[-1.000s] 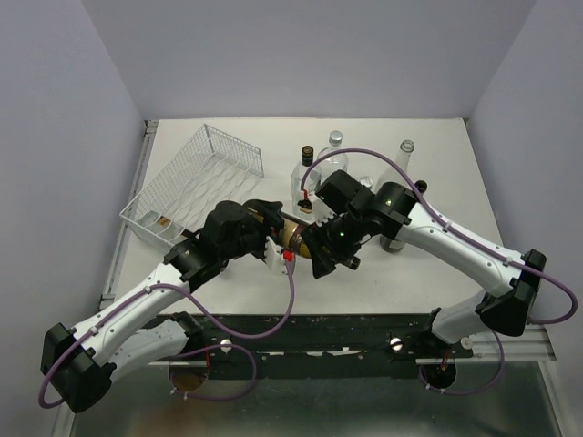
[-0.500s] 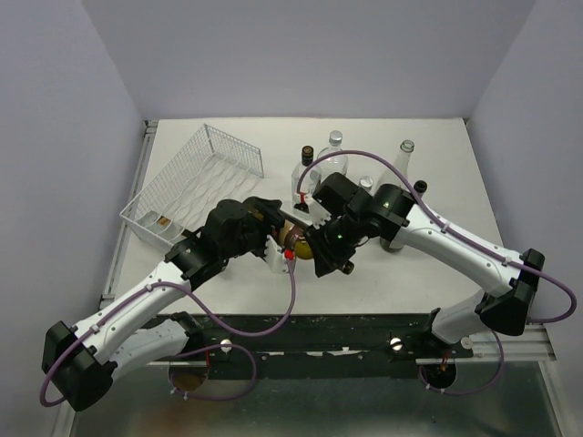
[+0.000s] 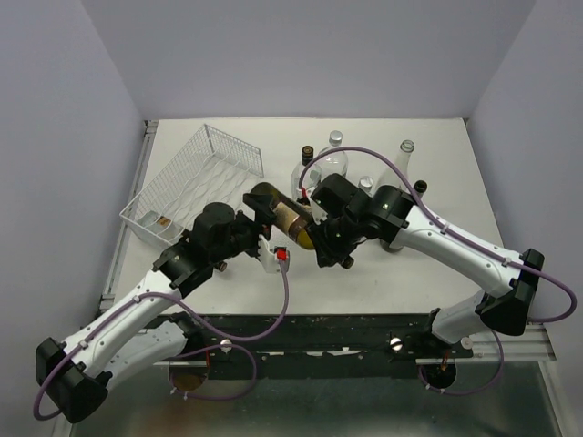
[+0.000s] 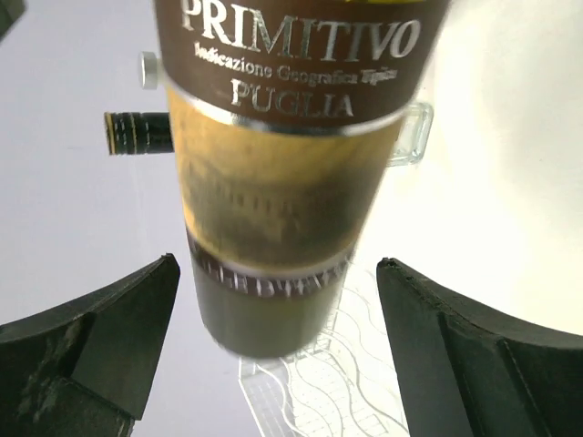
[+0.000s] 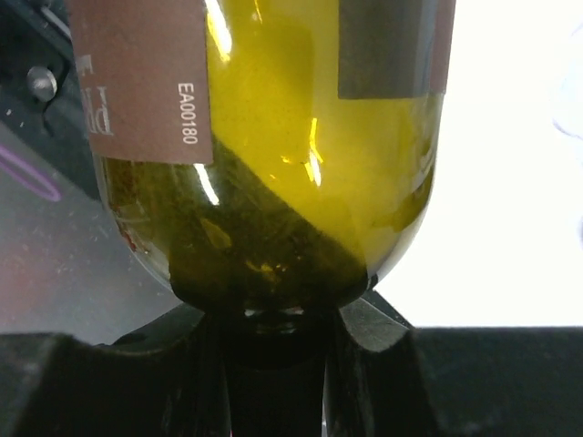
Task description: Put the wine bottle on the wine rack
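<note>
The wine bottle (image 3: 278,211), dark green glass with a brown label, hangs above the table with its base pointing up-left toward the wine rack (image 3: 196,182). My right gripper (image 3: 321,238) is shut on the bottle's neck; in the right wrist view the fingers (image 5: 383,319) clamp the neck just below the bottle's shoulder (image 5: 273,182). My left gripper (image 3: 267,238) stands open just beside the bottle. In the left wrist view the bottle (image 4: 282,209) sits between the wide-apart fingers (image 4: 109,337) without touching them, and the white wire rack (image 4: 346,382) shows beyond its base.
Three clear glass bottles (image 3: 335,155) (image 3: 307,168) (image 3: 405,155) and two dark ones (image 3: 419,188) stand upright at the back, behind the right arm. A dark bottle neck (image 4: 137,132) shows in the left wrist view. A small object (image 3: 159,218) lies in the rack's near end.
My left gripper has opened and drawn back off the bottle. My right gripper has closed on the neck, and the bottle's base has swung up and left toward the rack.
</note>
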`<action>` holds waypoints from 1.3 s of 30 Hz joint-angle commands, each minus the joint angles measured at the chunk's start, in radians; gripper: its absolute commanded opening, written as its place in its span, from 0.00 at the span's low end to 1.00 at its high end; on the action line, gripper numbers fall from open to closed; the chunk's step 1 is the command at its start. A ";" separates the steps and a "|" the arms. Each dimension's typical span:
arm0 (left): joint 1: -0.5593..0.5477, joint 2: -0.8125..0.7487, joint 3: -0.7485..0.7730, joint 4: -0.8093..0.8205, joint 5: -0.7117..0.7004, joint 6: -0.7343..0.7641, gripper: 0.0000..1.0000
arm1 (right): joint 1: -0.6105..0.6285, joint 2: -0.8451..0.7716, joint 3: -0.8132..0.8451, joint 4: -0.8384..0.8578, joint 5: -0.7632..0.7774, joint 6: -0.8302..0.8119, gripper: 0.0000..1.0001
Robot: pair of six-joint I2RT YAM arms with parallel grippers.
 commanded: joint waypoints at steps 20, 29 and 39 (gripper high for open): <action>0.005 -0.286 0.216 0.205 -0.173 -0.631 0.99 | 0.056 0.298 0.045 0.373 0.005 -0.066 0.01; 0.005 -0.341 0.185 0.342 -0.170 -0.616 0.99 | 0.091 0.383 0.051 0.403 -0.018 -0.058 0.01; 0.005 -0.351 0.190 0.298 -0.162 -0.620 0.99 | 0.108 0.490 0.173 0.439 -0.027 -0.056 0.01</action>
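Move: The right hand grips the wine bottle's neck, its middle about 5 cm ahead, 8 left and 5 higher. The rack's middle lies some 32 cm left of this hand, 18 ahead and 16 below; the bottle already in the rack is about 34 left, 8 ahead, and a black-capped clear bottle 5 left, 17 ahead. From the left hand, open around the held bottle, the bottle's middle is about 4 cm right, 1 back; the rack 20 left, 13 ahead, 20 below. Right hand carries the bottle some 12 cm down and left towards the rack; open left rises 24 cm. ##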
